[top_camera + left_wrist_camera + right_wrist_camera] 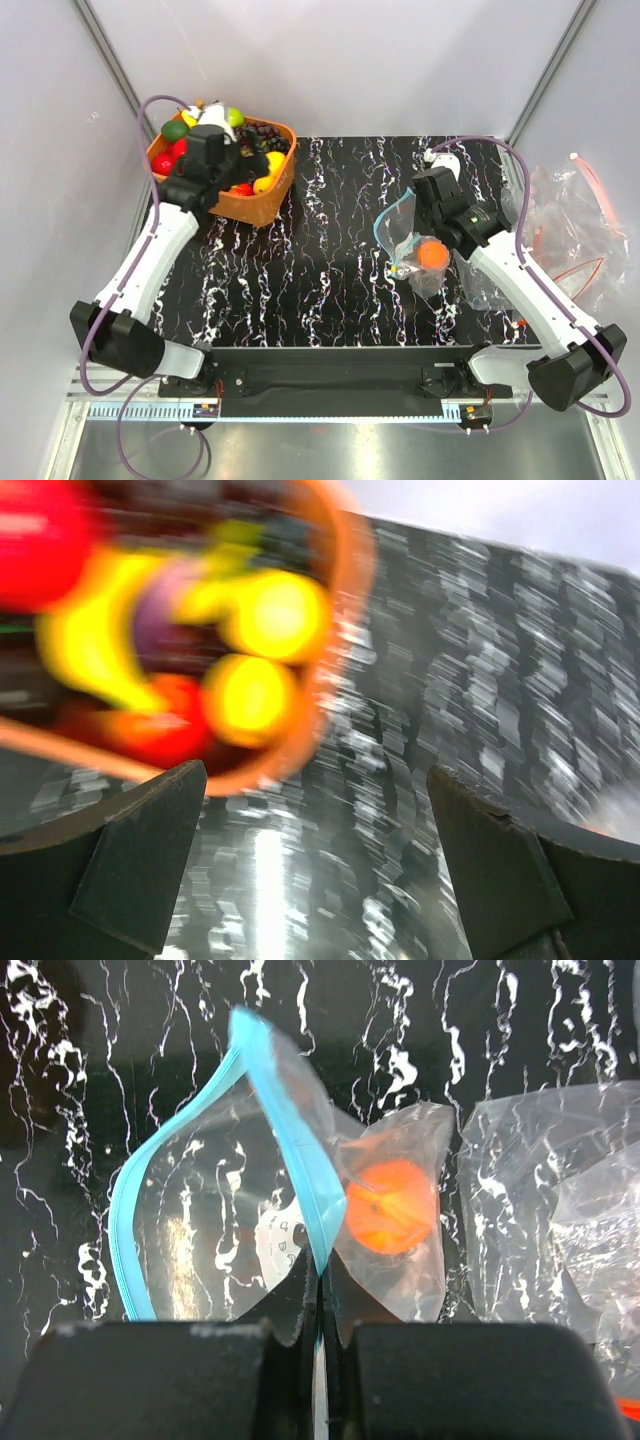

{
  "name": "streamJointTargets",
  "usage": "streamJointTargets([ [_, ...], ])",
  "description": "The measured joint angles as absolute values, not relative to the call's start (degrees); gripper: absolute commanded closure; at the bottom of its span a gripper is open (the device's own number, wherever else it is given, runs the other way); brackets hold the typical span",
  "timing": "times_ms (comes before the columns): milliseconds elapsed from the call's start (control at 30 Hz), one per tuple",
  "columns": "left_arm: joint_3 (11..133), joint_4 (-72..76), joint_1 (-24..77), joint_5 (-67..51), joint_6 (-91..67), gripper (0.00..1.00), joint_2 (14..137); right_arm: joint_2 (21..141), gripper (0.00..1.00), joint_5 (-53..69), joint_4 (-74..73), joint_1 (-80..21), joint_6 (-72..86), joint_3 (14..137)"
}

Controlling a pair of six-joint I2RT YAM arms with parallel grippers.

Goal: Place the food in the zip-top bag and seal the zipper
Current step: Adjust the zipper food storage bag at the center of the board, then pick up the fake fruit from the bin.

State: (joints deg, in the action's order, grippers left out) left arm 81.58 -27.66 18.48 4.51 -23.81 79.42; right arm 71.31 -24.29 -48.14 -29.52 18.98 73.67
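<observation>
The zip-top bag [405,248] [215,1210] hangs over the black marbled table, mouth gaping, with one orange fruit [433,253] [390,1205] inside. My right gripper [418,222] [322,1280] is shut on the light blue zipper [380,225] [290,1120], pinching one side of the strip. My left gripper [212,152] [315,780] hangs open and empty over the orange basket [262,208] [345,610]. The basket holds more food: red fruit [163,163] [165,725] and yellow fruit [275,160] [250,695]. The left wrist view is motion-blurred.
A dark grape bunch [262,135] and a green lime [174,129] share the basket. A heap of clear bags with red-orange strips [570,220] [540,1190] lies at the table's right edge, close to the right arm.
</observation>
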Motion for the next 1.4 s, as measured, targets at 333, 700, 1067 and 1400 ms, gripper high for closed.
streamJointTargets([
  [333,84.9,-31.0,3.7,12.3,-23.9,0.01,87.3,73.0,1.00,-24.6,-48.1,-29.5,16.7,75.0],
  [700,99.0,-29.9,0.4,12.2,-23.5,0.01,102.9,74.6,1.00,-24.6,-47.8,-29.5,15.2,75.0],
  [1067,102.9,-29.4,0.3,7.0,-22.5,0.48,110.8,74.5,1.00,-24.6,-47.9,-29.5,15.2,75.7],
  [1400,87.7,-23.0,0.3,-0.4,-22.8,0.53,92.8,74.5,1.00,-28.2,-53.1,-29.5,15.5,79.4],
])
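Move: For the open left hand, the red apple in the orange basket lies about 14 cm ahead, 14 cm left and 11 cm below. A second red apple sits some 7 cm left of it, level with it; the banana is about 6 cm to its right and 5 cm nearer. From the right hand, already pinching the bag, the apple is roughly 20 cm ahead, 55 cm left and slightly lower. Sweeping left and forward some 14 cm, then down, the left hand grips the red apple and draws it up and back. ##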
